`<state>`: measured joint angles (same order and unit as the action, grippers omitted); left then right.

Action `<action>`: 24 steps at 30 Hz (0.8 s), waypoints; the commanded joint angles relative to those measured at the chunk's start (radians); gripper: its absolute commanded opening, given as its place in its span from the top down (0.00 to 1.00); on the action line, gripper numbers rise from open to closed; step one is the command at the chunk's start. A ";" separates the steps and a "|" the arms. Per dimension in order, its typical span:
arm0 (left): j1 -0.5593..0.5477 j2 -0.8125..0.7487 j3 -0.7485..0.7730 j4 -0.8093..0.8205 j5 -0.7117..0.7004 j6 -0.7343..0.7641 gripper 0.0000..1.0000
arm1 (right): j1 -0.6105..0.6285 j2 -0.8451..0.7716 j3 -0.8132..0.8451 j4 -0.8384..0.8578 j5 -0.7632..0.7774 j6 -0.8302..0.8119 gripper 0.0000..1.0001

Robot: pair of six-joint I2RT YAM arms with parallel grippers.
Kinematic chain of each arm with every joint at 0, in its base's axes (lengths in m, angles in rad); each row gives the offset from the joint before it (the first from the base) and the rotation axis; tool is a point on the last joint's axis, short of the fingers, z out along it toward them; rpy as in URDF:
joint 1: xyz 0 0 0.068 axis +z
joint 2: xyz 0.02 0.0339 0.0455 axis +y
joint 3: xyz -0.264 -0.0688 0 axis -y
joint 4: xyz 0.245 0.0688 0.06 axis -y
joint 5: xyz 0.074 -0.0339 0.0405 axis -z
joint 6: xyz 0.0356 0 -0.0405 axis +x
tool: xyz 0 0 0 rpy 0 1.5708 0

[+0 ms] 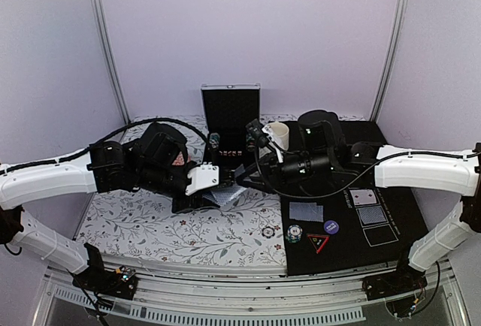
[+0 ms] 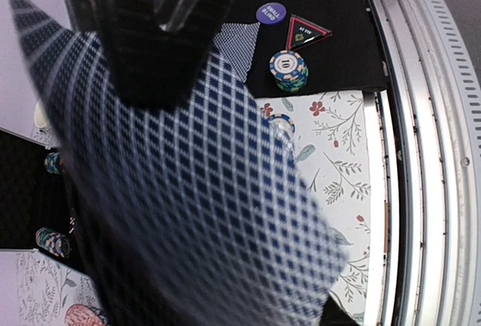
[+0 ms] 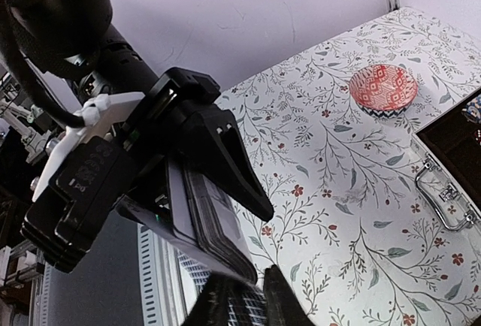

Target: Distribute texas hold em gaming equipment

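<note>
My left gripper [image 1: 213,191] is shut on a deck of blue-checked playing cards [image 3: 214,224], held over the floral cloth at mid-table. My right gripper [image 3: 248,302] meets the deck's lower edge, and its fingers [image 3: 284,305] are closed on one card [image 2: 225,213]. That card fills the left wrist view and hides the left fingers. On the black mat [image 1: 406,213] lie dealt cards [image 1: 306,211], a chip stack [image 1: 294,233], a purple disc [image 1: 331,227] and a red-edged triangle marker [image 1: 318,243]. A single chip [image 1: 268,232] sits on the cloth.
An open black case [image 1: 230,112] stands at the back centre. A cream cup [image 1: 277,135] is beside the right arm. The pink dish [image 3: 383,89] rests on the cloth behind the left arm. Metal rails [image 2: 421,153] run along the near table edge.
</note>
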<state>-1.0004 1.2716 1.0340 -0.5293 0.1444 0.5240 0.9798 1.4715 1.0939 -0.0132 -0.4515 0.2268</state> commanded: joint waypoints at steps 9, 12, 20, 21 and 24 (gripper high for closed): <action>0.001 -0.021 -0.001 0.018 0.007 -0.005 0.58 | -0.020 -0.066 0.038 -0.081 -0.006 -0.010 0.98; 0.000 -0.026 -0.007 0.018 0.005 -0.008 0.58 | -0.044 -0.106 0.037 -0.105 -0.021 -0.008 0.98; 0.001 -0.026 -0.006 0.018 0.004 -0.013 0.58 | -0.085 -0.178 0.072 -0.212 -0.123 -0.059 0.98; 0.002 -0.026 -0.005 0.018 0.003 -0.014 0.58 | -0.093 -0.180 0.080 -0.230 -0.130 -0.061 0.98; 0.001 -0.026 -0.004 0.017 -0.001 -0.021 0.58 | -0.154 -0.196 0.103 -0.278 -0.149 -0.058 0.98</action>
<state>-1.0004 1.2682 1.0317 -0.5289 0.1425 0.5190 0.8883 1.3060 1.1572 -0.1986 -0.5587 0.1867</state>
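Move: The deck's top card, already bent up towards the right hand, has its middle about 4 cm to that hand's left, 1 cm back and 3 cm below. On the mat, roughly 23 cm lower, a card pair lies some 9 cm ahead and 20 cm right, and a chip stack level and 16 cm right. The chip case stands about 34 cm ahead and 4 cm left. From the left hand, holding the deck, the card's middle is about 3 cm right and 1 cm above. The top card's raised edge is pinched as the right fingers close the rest of the way on it, the hand nearly in place; the right hand then draws it up some 6 cm and to the right about 4.5 cm, away from the deck, with hardly any wrist turn. The left hand stays put and keeps its grip on the deck. ##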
